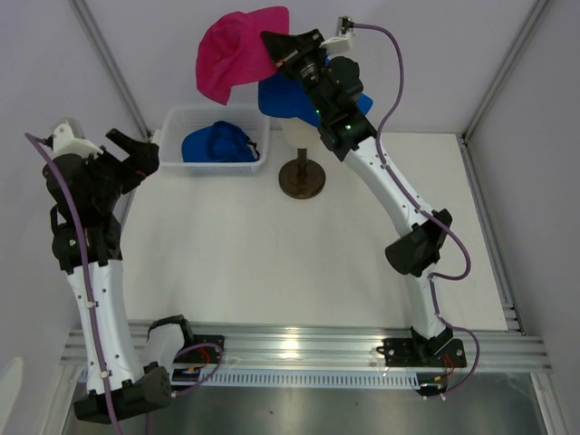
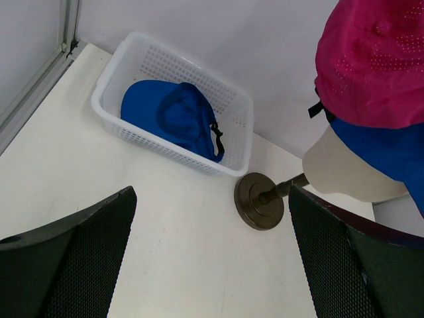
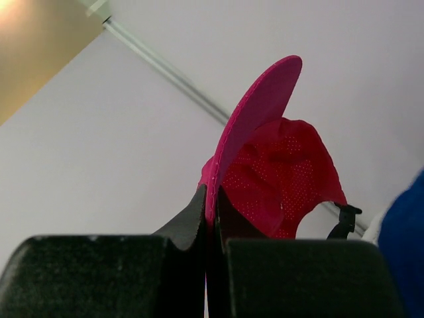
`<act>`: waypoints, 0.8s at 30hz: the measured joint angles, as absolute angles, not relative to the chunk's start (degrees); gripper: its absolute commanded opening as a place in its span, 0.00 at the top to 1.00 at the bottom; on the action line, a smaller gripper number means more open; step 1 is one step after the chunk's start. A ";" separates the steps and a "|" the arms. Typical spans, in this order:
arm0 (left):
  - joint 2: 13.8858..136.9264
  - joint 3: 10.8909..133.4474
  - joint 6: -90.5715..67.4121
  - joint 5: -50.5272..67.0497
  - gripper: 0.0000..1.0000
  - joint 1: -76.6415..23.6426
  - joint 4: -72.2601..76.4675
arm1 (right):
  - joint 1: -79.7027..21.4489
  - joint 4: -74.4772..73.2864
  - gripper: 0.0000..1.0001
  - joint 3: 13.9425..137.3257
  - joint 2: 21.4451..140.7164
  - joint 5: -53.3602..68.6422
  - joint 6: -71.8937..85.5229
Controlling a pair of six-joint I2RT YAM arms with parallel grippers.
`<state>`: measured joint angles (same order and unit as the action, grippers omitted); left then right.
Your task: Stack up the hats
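Observation:
My right gripper [image 1: 276,47] is shut on the brim of the magenta pink hat [image 1: 234,54], holding it in the air above the mannequin head at the back. The wrist view shows the pink hat [image 3: 278,165] pinched at the brim edge between the fingers [image 3: 192,218]. A blue hat [image 1: 281,100] sits on the cream mannequin head [image 2: 344,173], just under the pink hat [image 2: 374,63]. A second blue hat [image 1: 217,143] lies in the white basket [image 1: 172,122]. My left gripper [image 1: 136,149] stands open at the left, apart from everything.
The mannequin's dark round stand [image 1: 302,178] rests on the table right of the basket [image 2: 242,106]. White walls with metal rails close in the table at the back and sides.

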<state>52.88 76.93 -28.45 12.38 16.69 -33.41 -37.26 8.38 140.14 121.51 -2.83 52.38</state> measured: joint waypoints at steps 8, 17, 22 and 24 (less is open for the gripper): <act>56.90 76.93 -28.42 12.16 0.01 16.69 -31.81 | -34.79 7.29 1.00 137.64 121.99 -11.64 57.58; 60.47 76.90 -28.45 12.71 0.01 16.69 -30.74 | -32.82 4.05 1.00 134.32 120.18 -15.51 61.12; 60.49 76.90 -28.45 13.72 0.00 16.69 -30.02 | -32.21 4.27 1.00 127.92 115.55 -15.62 63.11; 60.49 76.90 -28.45 13.91 0.00 16.69 -29.85 | -31.86 5.85 1.00 123.42 112.71 -15.62 63.94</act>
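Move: The right hand holds the pink hat by its brim; the blue hat on the mannequin head lies about 6 cm to its right, roughly 2 cm ahead and some 8 cm below. The basket with another blue hat stands about 9 cm ahead, 16 cm left and far below, some 52 cm. From the left hand the blue hat on the head is about 19 cm ahead, 31 cm right and 8 cm higher. Right hand, still pinching the brim, brings the pink hat 8 cm right, down and forward onto the blue-hatted head. ##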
